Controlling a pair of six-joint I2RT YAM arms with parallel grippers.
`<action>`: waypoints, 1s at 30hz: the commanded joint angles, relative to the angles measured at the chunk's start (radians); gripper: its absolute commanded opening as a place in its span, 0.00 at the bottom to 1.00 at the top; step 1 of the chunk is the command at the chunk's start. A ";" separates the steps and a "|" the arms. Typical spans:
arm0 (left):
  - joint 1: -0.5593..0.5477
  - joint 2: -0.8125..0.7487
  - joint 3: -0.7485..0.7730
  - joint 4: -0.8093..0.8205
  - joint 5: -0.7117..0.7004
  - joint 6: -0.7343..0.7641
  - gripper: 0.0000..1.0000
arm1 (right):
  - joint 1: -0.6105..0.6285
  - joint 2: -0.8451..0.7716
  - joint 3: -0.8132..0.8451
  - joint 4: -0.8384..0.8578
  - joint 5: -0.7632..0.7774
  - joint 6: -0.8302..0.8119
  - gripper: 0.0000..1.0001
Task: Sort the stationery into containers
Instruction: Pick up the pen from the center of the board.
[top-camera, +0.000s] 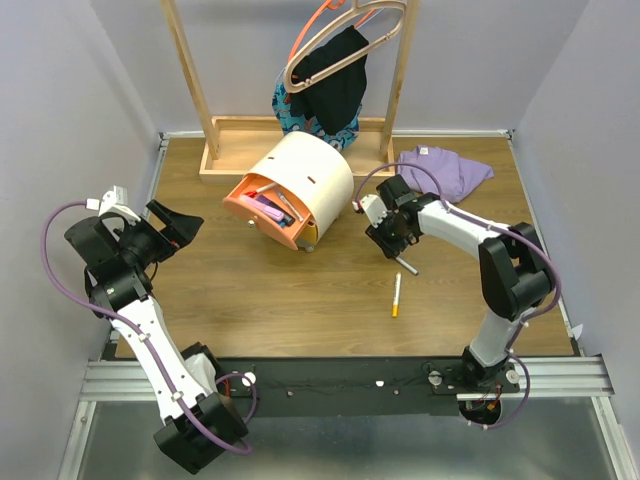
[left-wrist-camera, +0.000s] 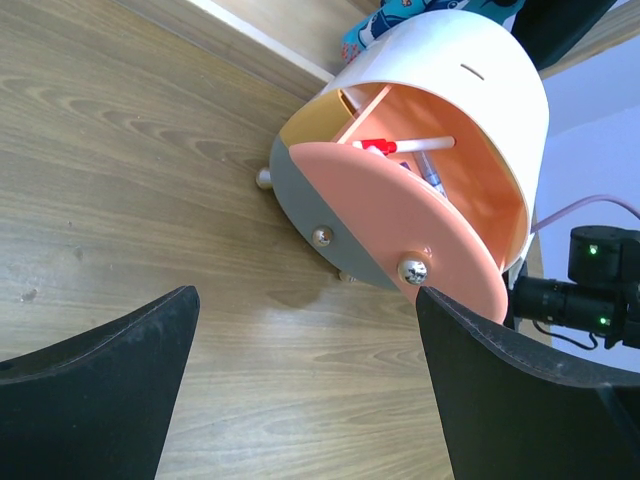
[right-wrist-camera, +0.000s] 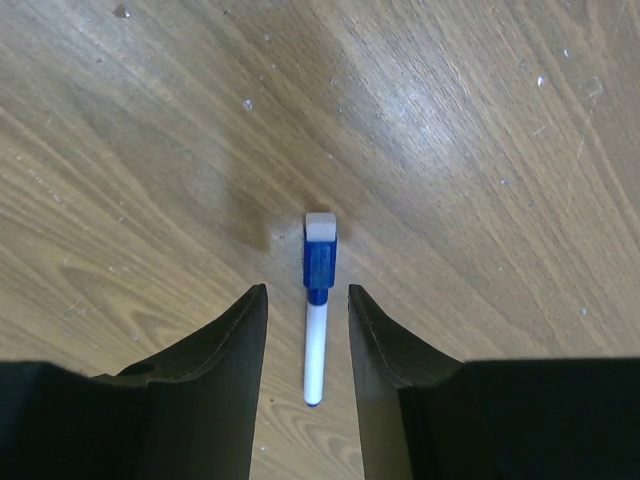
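A cream drum-like chest (top-camera: 310, 170) stands mid-table with its orange drawer (top-camera: 262, 208) pulled out and several pens inside. In the left wrist view the orange drawer front (left-wrist-camera: 400, 225) shows a red-capped white pen (left-wrist-camera: 400, 146) behind it, beside a yellow drawer (left-wrist-camera: 310, 120). My left gripper (top-camera: 180, 225) (left-wrist-camera: 305, 320) hangs wide open, left of the chest and facing it. A blue-capped white marker (right-wrist-camera: 317, 300) (top-camera: 407, 264) lies flat on the table. My right gripper (right-wrist-camera: 307, 292) (top-camera: 392, 243) straddles it, one finger on each side with a gap. A white orange-tipped pen (top-camera: 396, 295) lies nearer the front.
A purple cloth (top-camera: 445, 168) lies at the back right behind the right arm. A wooden rack base (top-camera: 240, 150) with upright posts and hanging clothes (top-camera: 330, 90) stands behind the chest. Grey walls close in both sides.
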 joint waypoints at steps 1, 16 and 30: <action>0.002 -0.013 0.028 -0.026 -0.011 0.028 0.99 | -0.004 0.041 0.023 0.038 0.018 -0.028 0.45; 0.015 -0.006 0.007 -0.012 -0.005 0.016 0.99 | -0.054 0.159 0.052 0.038 -0.037 -0.047 0.36; 0.016 -0.001 -0.015 0.043 0.015 -0.030 0.99 | -0.074 -0.145 0.268 -0.238 -0.399 -0.070 0.02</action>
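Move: The blue-capped pen lies just under the right hand, its middle about level with it, 3 cm to its right and 2 cm below, the cap end pointing forward-left. The yellow pen is about 7 cm behind the hand and 2 cm to its right; the open drawer is some 24 cm left and 7 cm ahead, the purple cloth about 18 cm ahead and 12 cm right. From the left hand the blue-capped pen is roughly 44 cm right, 6 cm ahead and 25 cm down. The blue-capped pen is pinched at its cap by the right fingers, which start half open: the hand sinks about 2.5 cm, slides forward about as far along the table and shuts. Keeping its grip, it then lifts some 4 cm while drawing back, the wrist tilting roughly 10 degrees. ##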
